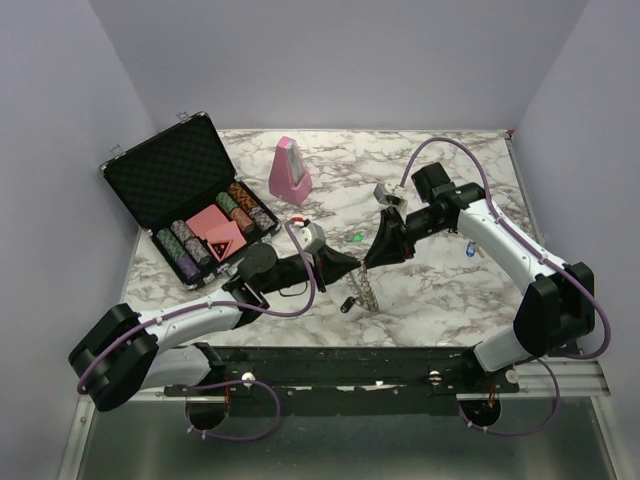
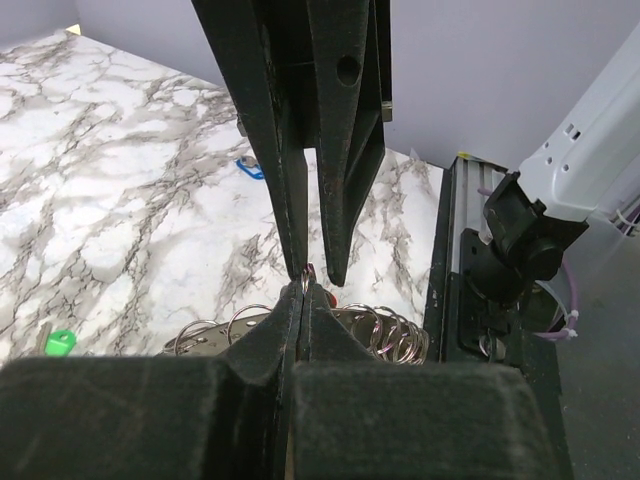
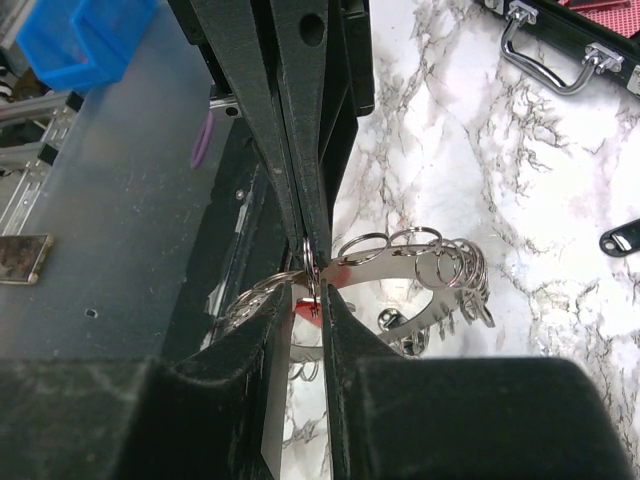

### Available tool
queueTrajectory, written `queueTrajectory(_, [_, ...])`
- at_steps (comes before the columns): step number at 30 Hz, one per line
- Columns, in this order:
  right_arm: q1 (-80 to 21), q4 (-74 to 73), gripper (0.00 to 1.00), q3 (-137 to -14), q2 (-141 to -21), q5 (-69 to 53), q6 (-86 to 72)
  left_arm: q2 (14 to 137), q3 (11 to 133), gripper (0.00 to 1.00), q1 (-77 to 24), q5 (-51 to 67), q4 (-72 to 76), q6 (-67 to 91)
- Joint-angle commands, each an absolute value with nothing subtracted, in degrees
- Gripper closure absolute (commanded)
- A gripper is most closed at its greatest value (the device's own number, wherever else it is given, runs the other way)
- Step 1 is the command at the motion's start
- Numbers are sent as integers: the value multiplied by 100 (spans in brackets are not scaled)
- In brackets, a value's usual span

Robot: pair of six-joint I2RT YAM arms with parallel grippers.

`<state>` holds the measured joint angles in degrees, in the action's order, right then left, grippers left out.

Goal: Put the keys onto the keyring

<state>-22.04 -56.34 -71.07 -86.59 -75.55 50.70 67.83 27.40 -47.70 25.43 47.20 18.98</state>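
The keyring (image 1: 369, 290) (image 2: 385, 330) (image 3: 420, 262), a silvery band lined with small split rings, hangs between my two grippers above the table's middle. My left gripper (image 1: 357, 266) (image 2: 304, 290) is shut on one small split ring at the keyring's rim. The right gripper (image 1: 372, 262) (image 3: 318, 295) meets it tip to tip, its jaws nearly together on that same ring. A black key (image 1: 347, 303) (image 3: 625, 237), a green key (image 1: 356, 238) (image 2: 60, 342) and a blue key (image 1: 468, 250) (image 2: 250, 168) lie loose on the marble.
An open black poker-chip case (image 1: 190, 205) stands at the back left. A pink metronome (image 1: 290, 168) is behind the grippers. Purple walls close in the table (image 1: 440, 290) on three sides.
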Motion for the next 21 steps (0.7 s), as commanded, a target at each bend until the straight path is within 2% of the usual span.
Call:
queueTrajectory(1, [-2180, -5520, 75, -7049, -8622, -7708, 4957, 6583, 2654, 100, -4764, 2399, 5159, 1969])
queueTrajectory(5, [-2171, -5520, 76, -7049, -8622, -7708, 4966, 6504, 2610, 100, -4764, 2338, 5142, 1942])
queueTrajectory(7, [-2171, -5511, 79, -7040, -8631, -7717, 4957, 6486, 2602, 100, -4764, 2338, 5142, 1942])
queueTrajectory(9, [-2171, -5520, 87, -7031, -8648, -7725, 4957, 6504, 2610, 100, -4772, 2329, 5159, 1951])
queueTrajectory(14, [-2171, -5502, 89, -7014, -8648, -7743, 4966, 6539, 2637, 100, -4764, 2338, 5229, 1995])
queueTrajectory(17, [-2171, -5511, 99, -7014, -8648, -7761, 4966, 6539, 2619, 100, -4764, 2329, 5299, 2021])
queueTrajectory(21, [-2171, -5502, 100, -7014, -8675, -7752, 4966, 6504, 2540, 100, -4764, 2250, 5519, 2057])
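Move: The small ring pinched in the left fingertips lies about 1 cm to the right hand's left, level with it; from the left hand it is at the tips, roughly 1 cm to the right. From the right hand, the keyring's hoop hangs with its middle some 5 cm below and 1 cm to the left. A red key tag shows about 3 cm below and 1 cm to the left. The green key lies some 17 cm ahead, 1 cm left, 19 cm down. Right fingers close from a quarter open onto the small ring; left keeps its pinch, easing left about 0.5 cm. ##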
